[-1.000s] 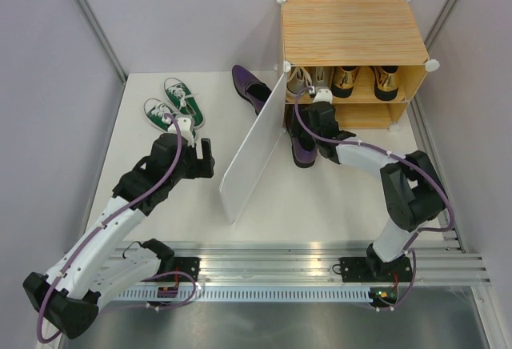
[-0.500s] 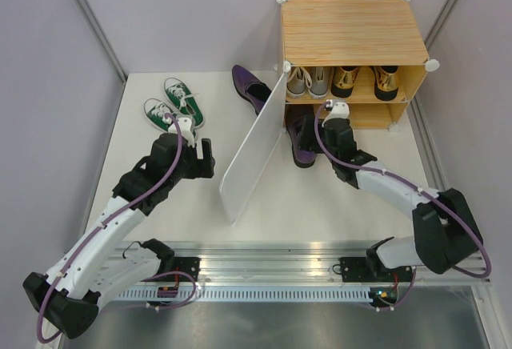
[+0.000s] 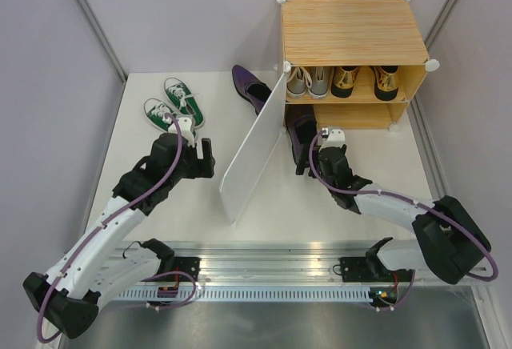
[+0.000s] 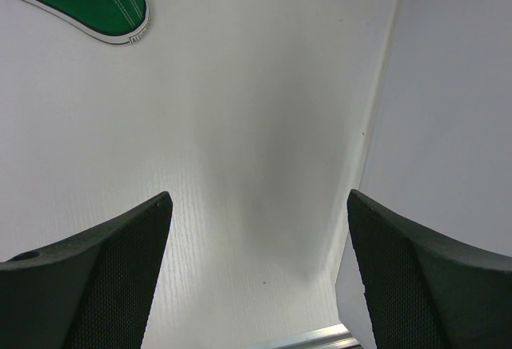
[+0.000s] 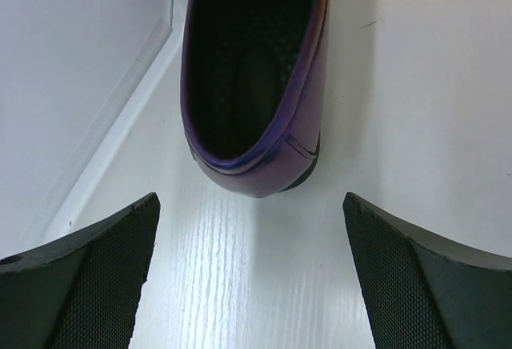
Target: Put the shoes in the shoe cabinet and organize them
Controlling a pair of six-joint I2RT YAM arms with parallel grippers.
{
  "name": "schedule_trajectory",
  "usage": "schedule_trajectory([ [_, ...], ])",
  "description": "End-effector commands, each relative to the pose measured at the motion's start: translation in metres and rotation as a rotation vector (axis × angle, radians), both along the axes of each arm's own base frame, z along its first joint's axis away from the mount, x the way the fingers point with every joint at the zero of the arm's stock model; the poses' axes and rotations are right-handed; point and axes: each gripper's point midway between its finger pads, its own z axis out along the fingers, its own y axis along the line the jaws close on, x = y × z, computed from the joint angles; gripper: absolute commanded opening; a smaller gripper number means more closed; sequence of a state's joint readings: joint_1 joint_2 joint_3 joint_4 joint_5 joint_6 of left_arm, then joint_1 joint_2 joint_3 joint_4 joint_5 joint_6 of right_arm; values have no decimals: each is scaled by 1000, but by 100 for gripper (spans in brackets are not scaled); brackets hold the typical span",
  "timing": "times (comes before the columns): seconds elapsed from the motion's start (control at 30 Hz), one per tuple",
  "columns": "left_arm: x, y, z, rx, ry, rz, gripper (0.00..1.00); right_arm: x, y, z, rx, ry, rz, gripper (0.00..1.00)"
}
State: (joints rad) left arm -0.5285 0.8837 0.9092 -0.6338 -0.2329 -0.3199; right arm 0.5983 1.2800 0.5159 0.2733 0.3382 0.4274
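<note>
The shoe cabinet (image 3: 352, 33) stands at the back right, its white door (image 3: 254, 149) swung open. On its upper shelf sit the grey sneakers (image 3: 308, 82) and the gold shoes (image 3: 346, 82). One purple shoe (image 3: 299, 129) lies on the table with its toe at the lower shelf. My right gripper (image 3: 314, 159) is open just behind that shoe's heel (image 5: 256, 85), and nothing is between its fingers (image 5: 250, 277). The other purple shoe (image 3: 250, 85) lies left of the cabinet, behind the door. The green sneakers (image 3: 172, 102) rest at the back left. My left gripper (image 3: 204, 157) hangs open and empty near them (image 4: 258, 277).
The open door panel (image 4: 448, 125) slants across the table between the two arms, close to the left gripper's right side. In the right wrist view the door (image 5: 72, 69) runs along the purple shoe's left side. Grey walls enclose the table.
My right gripper has drawn back from the cabinet toward the near edge and opened fully, leaving the purple shoe with its toe at the lower shelf. The left arm has not moved.
</note>
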Motion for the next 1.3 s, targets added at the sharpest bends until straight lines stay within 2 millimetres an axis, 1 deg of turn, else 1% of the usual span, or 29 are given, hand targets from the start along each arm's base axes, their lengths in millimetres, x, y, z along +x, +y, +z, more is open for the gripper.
schedule_trajectory([
  [0.0, 4, -1, 4, 14, -30, -21, 92, 17, 9, 3, 36, -66, -15, 98],
  [0.03, 4, -1, 3, 15, -29, -21, 92, 19, 11, 1, 37, -69, -13, 98],
  [0.07, 4, -2, 3, 14, -26, -24, 92, 21, 12, -8, 25, -56, -10, 98],
  [0.1, 4, -2, 4, 12, -30, -24, 92, 25, 16, -6, 36, -72, -5, 98],
  [0.13, 4, -1, 5, 12, -33, -24, 92, 28, 17, -8, 33, -71, -5, 98],
  [0.17, 4, -1, 5, 10, -34, -24, 92, 29, 16, -19, 16, -50, -14, 97],
  [0.23, 4, -2, 4, 11, -31, -25, 92, 36, 18, -21, 7, -49, -30, 96],
  [0.27, 3, -3, 4, 9, -27, -30, 92, 36, 18, -29, -5, -35, -34, 96],
  [0.33, 3, -4, 2, 8, -21, -35, 92, 42, 19, -30, 0, -48, -41, 95],
  [0.47, 3, -6, 2, 3, -19, -44, 92, 52, 20, -40, -24, -38, -66, 91],
  [0.6, 3, -6, 1, 4, -16, -44, 92, 59, 21, -34, -29, -60, -75, 84],
  [0.63, 3, -6, 2, 3, -19, -46, 92, 61, 20, -32, -31, -65, -78, 77],
  [0.7, 3, -7, 2, 1, -18, -46, 92, 62, 21, -30, -41, -73, -73, 70],
  [0.73, 3, -7, 2, 2, -18, -47, 92, 63, 21, -29, -44, -75, -75, 60],
  [0.8, 2, -7, 1, 2, -15, -47, 92, 64, 19, -27, -53, -75, -80, 51],
  [0.83, 2, -7, 2, 2, -16, -48, 92, 64, 19, -23, -53, -81, -82, 41],
  [0.9, 2, -7, 1, 3, -13, -47, 92, 64, 17, -17, -53, -90, -88, 34],
  [0.93, 3, -7, 1, 2, -15, -47, 92, 65, 16, -9, -43, -106, -93, 27],
  [1.0, 3, -7, 1, 2, -15, -47, 92, 65, 14, 0, -40, -115, -99, 23],
  [1.03, 3, -7, 1, 3, -15, -48, 92, 65, 14, 11, -30, -134, -101, 22],
  [1.1, 2, -7, 1, 4, -14, -50, 92, 67, 10, 20, -31, -142, -107, 22],
  [1.13, 3, -7, 1, 3, -15, -48, 92, 68, 11, 28, -22, -153, -103, 22],
  [1.23, 2, -8, 1, 2, -14, -52, 92, 75, 5, 40, -3, -169, -100, 19],
  [1.27, 2, -8, 1, 1, -14, -52, 92, 78, 9, 44, 7, -175, -79, 18],
])
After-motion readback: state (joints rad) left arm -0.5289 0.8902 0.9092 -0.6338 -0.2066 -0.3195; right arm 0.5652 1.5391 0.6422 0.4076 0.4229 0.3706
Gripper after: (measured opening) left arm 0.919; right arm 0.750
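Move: Just beyond the right hand's open fingers stands the heel of the purple shoe; the shoe's middle is about 15 cm ahead, 3 cm left and 6 cm below. The lower compartment's opening lies some 16 cm ahead and 12 cm right, slightly below. The cabinet door stands about 16 cm left, roughly level fore and aft, its middle a little higher. From the left hand the shoe is some 20 cm ahead, 29 cm right, 18 cm below. Sinking about 6.5 cm while easing forward, the right hand brings its open fingers either side of the purple shoe's heel, pushes on until it is some 4 cm forward, and partly closes to pinch the heel. It then raises the heel about 4.5 cm, tipping the fingers slightly up and edging another centimetre forward towards the cabinet. ##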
